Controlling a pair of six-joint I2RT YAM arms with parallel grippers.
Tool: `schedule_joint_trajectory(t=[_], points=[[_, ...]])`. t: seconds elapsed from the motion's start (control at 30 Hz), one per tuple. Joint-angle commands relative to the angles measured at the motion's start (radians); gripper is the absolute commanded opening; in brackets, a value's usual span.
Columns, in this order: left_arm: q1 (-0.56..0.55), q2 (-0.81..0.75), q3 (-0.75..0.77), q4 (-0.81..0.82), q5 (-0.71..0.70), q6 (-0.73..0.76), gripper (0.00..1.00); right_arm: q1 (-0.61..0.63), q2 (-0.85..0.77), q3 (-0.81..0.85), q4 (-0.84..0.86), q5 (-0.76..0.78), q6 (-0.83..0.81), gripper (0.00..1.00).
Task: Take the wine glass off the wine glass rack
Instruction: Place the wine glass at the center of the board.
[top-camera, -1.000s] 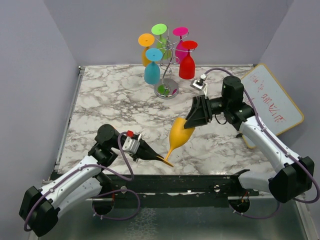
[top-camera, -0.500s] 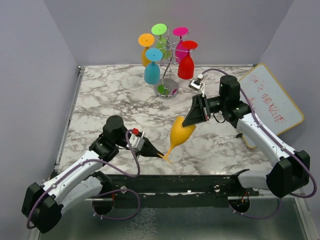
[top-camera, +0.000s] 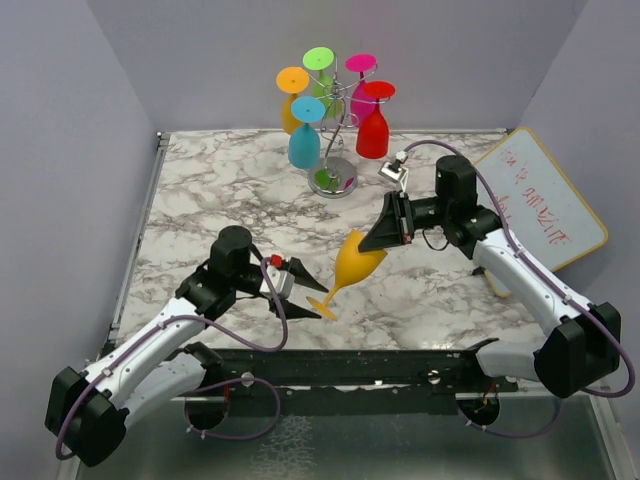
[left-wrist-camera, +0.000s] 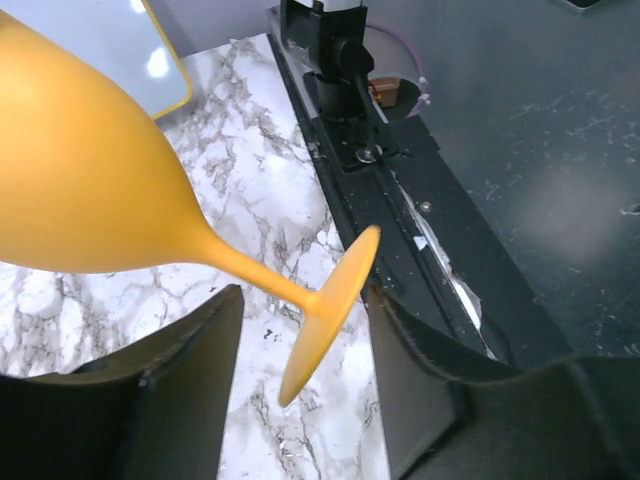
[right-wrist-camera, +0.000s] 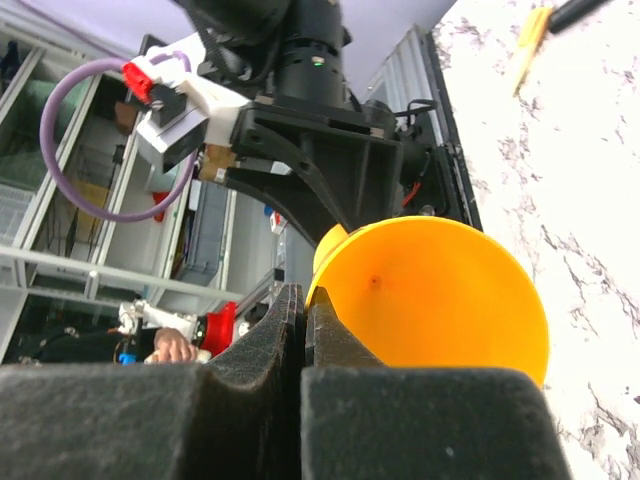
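An orange wine glass (top-camera: 355, 262) hangs tilted over the front of the marble table, bowl up to the right, foot (top-camera: 322, 308) down to the left. My right gripper (top-camera: 370, 243) is shut on the bowl's rim; in the right wrist view the rim of the glass (right-wrist-camera: 440, 300) is pinched by my right gripper (right-wrist-camera: 305, 298). My left gripper (top-camera: 312, 300) is open, its fingers either side of the foot. In the left wrist view the glass's foot (left-wrist-camera: 330, 310) stands free between my left gripper's (left-wrist-camera: 303, 300) fingers. The wine glass rack (top-camera: 338, 150) stands at the back, with several coloured glasses hanging on it.
A whiteboard (top-camera: 545, 200) with red writing leans at the table's right edge. The black base rail (top-camera: 400, 365) runs along the near edge, in front of the glass's foot. Grey walls close in the left, back and right.
My right gripper closed on the bowl's rim. My left gripper, shut on the foot before, has opened and let go. My right arm and the glass shifted slightly left.
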Motion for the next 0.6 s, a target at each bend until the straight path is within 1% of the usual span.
schedule_joint_trajectory(t=[0.0,0.07,0.13,0.2,0.33,0.4,0.47,0.53,0.57], points=[[0.014,-0.065,-0.055,0.106,-0.074,-0.074,0.58,0.004,-0.014,0.001,-0.109,0.117,-0.091,0.01],[0.022,-0.082,-0.080,0.180,-0.112,-0.138,0.60,0.004,-0.006,0.005,-0.131,0.157,-0.108,0.01],[0.028,-0.091,-0.109,0.268,-0.179,-0.228,0.61,0.004,0.006,0.015,-0.177,0.221,-0.136,0.00],[0.031,-0.102,-0.133,0.326,-0.218,-0.294,0.61,0.004,0.018,0.021,-0.218,0.302,-0.165,0.01],[0.034,-0.146,-0.164,0.342,-0.291,-0.365,0.64,0.004,0.035,0.043,-0.278,0.388,-0.228,0.01],[0.033,-0.183,-0.189,0.351,-0.350,-0.384,0.65,0.004,0.038,0.072,-0.338,0.485,-0.269,0.00],[0.033,-0.222,-0.215,0.360,-0.439,-0.405,0.71,0.004,0.031,0.090,-0.384,0.597,-0.301,0.01],[0.033,-0.257,-0.243,0.368,-0.536,-0.434,0.77,0.004,0.015,0.085,-0.392,0.690,-0.305,0.01],[0.033,-0.271,-0.253,0.368,-0.578,-0.447,0.79,0.004,0.005,0.081,-0.385,0.728,-0.300,0.00]])
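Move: The wine glass is already pinched by its rim in the right fingers, its middle about 4 cm back, 4 cm left and 4 cm below. Its goal, the board's centre, lies some 12 cm ahead of the right hand, 4 cm left and 29 cm down; the rack stands about 27 cm ahead, 4 cm left. From the open left hand, around the glass's foot, that centre is roughly 20 cm ahead, 4 cm right and 21 cm down. The wine glass, still pinched at the rim by the shut right fingers, is carried down about 7 cm and forward 6 cm towards the board's centre, faster and faster, while the wrist turns some 30 degrees, fingertips dipping and swinging clockwise. The already open left hand opens wider, goes forward about 4 cm and a little left, and turns counter-clockwise roughly 20 degrees. ##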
